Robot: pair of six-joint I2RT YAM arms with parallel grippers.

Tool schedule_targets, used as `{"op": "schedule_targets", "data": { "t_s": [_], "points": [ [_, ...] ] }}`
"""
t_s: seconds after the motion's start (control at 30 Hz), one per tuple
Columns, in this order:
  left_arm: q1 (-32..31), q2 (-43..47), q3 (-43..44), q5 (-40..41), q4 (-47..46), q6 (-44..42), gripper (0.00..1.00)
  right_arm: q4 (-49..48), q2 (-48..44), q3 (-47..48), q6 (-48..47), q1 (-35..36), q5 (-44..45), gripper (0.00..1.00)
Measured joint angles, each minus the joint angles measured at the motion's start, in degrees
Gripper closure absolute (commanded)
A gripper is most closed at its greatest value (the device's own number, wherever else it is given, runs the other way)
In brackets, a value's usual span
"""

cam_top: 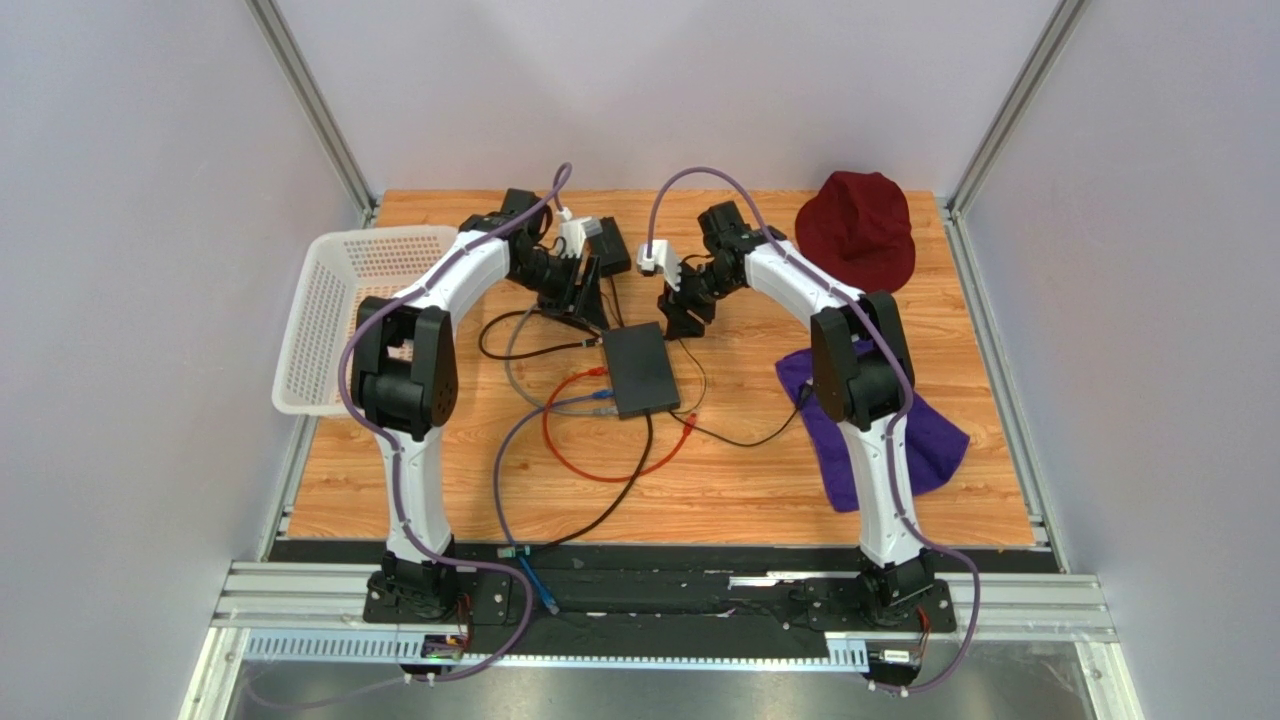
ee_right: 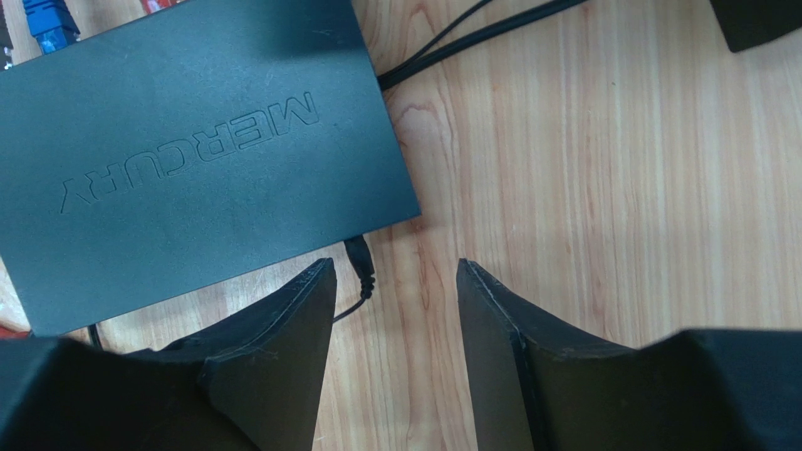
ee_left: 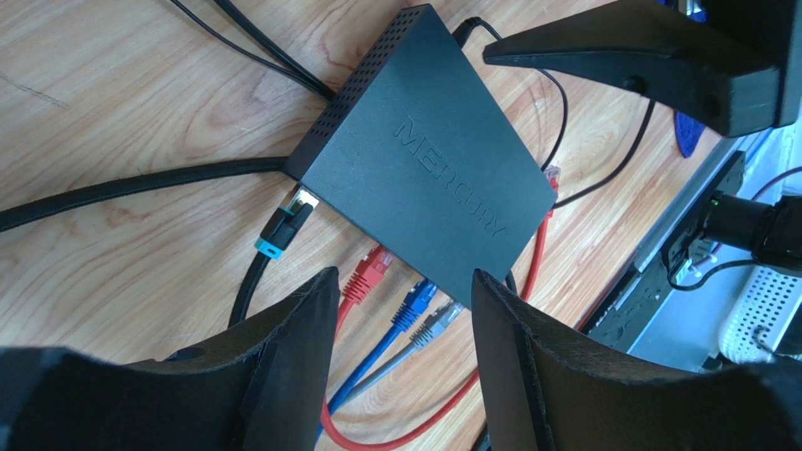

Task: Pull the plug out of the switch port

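The flat black switch [cam_top: 639,371] marked MERCURY lies mid-table. In the left wrist view the switch [ee_left: 424,169] has a black plug with a cyan tab [ee_left: 282,227], a red plug [ee_left: 369,274], a blue plug [ee_left: 417,301] and a grey plug [ee_left: 441,321] in the socket row along its near edge. My left gripper [ee_left: 405,282] is open and empty above that row; it hovers at the switch's far left corner [cam_top: 579,308]. My right gripper [ee_right: 395,268] is open and empty beside the switch [ee_right: 188,150], with a thin black power plug [ee_right: 360,263] at its left finger. It hovers at the far right corner [cam_top: 681,318].
A black adapter brick [cam_top: 609,245] sits behind the left gripper. A white basket [cam_top: 353,308] stands at the left edge, a dark red hat [cam_top: 857,225] at the back right, a purple cloth [cam_top: 902,428] on the right. Red, blue, grey and black cables [cam_top: 601,450] loop to the left and front of the switch.
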State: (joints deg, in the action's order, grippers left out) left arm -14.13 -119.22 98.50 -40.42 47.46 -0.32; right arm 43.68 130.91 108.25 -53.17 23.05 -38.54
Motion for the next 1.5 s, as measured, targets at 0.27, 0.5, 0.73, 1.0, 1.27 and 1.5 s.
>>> {"op": "schedule_targets", "data": {
  "t_s": [0.27, 0.5, 0.73, 1.0, 1.27, 1.5],
  "points": [
    [0.00, -0.66, -0.15, 0.07, -0.13, 1.22, 0.38, 4.15, 0.28, 1.09, -8.76, 0.37, 0.35, 0.51],
    [0.00, -1.14, -0.15, 0.22, -0.15, 2.38, 0.38, 6.23, 0.28, 1.05, -15.34, 0.72, 1.57, 0.53],
    [0.00, -1.18, -0.15, 0.33, -0.15, 3.15, 0.38, 4.17, 0.37, 0.15, -16.70, 1.29, 2.93, 0.56],
    [0.00, -1.40, -0.15, 0.31, -0.17, 3.48, 0.38, 2.58, 0.50, -0.74, -18.71, 1.90, 3.65, 0.67],
    [0.02, -1.42, -0.20, -0.33, -0.37, 4.22, 0.68, 2.67, 0.70, -2.19, -21.24, 2.56, 3.74, 0.84],
    [0.02, -2.47, -0.26, -7.76, -2.93, 6.21, 1.00, 2.38, 0.72, -2.58, -21.92, 2.75, 4.26, 0.97]
  ]
}}
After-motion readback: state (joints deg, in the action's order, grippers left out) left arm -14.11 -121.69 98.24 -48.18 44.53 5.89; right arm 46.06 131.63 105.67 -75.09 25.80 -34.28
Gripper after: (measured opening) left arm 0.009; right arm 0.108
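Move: The black power plug, in the side of the switch facing the right hand near its far corner, lies roughly 1 cm back, 1 cm left and 3 cm below that hand. At about that same lower level, the switch's middle is 5 cm back and 5 cm left, the red plug 5 cm back and 10 cm left, and the teal-collared plug 2 cm back and 11 cm left. From the left hand, the power plug is about 10 cm right, 2 cm back and 8 cm below. Pinching the power plug beside the switch, the right hand shuts its half-open fingers from either side after sinking nearly 3 cm and working about 1 cm back, its wrist swinging nearly 20 degrees counter-clockwise on the way. The left hand dips 1 cm and waits, then snaps its fingers shut on nothing as it shifts 2 cm right, fingers tipping up slightly. ##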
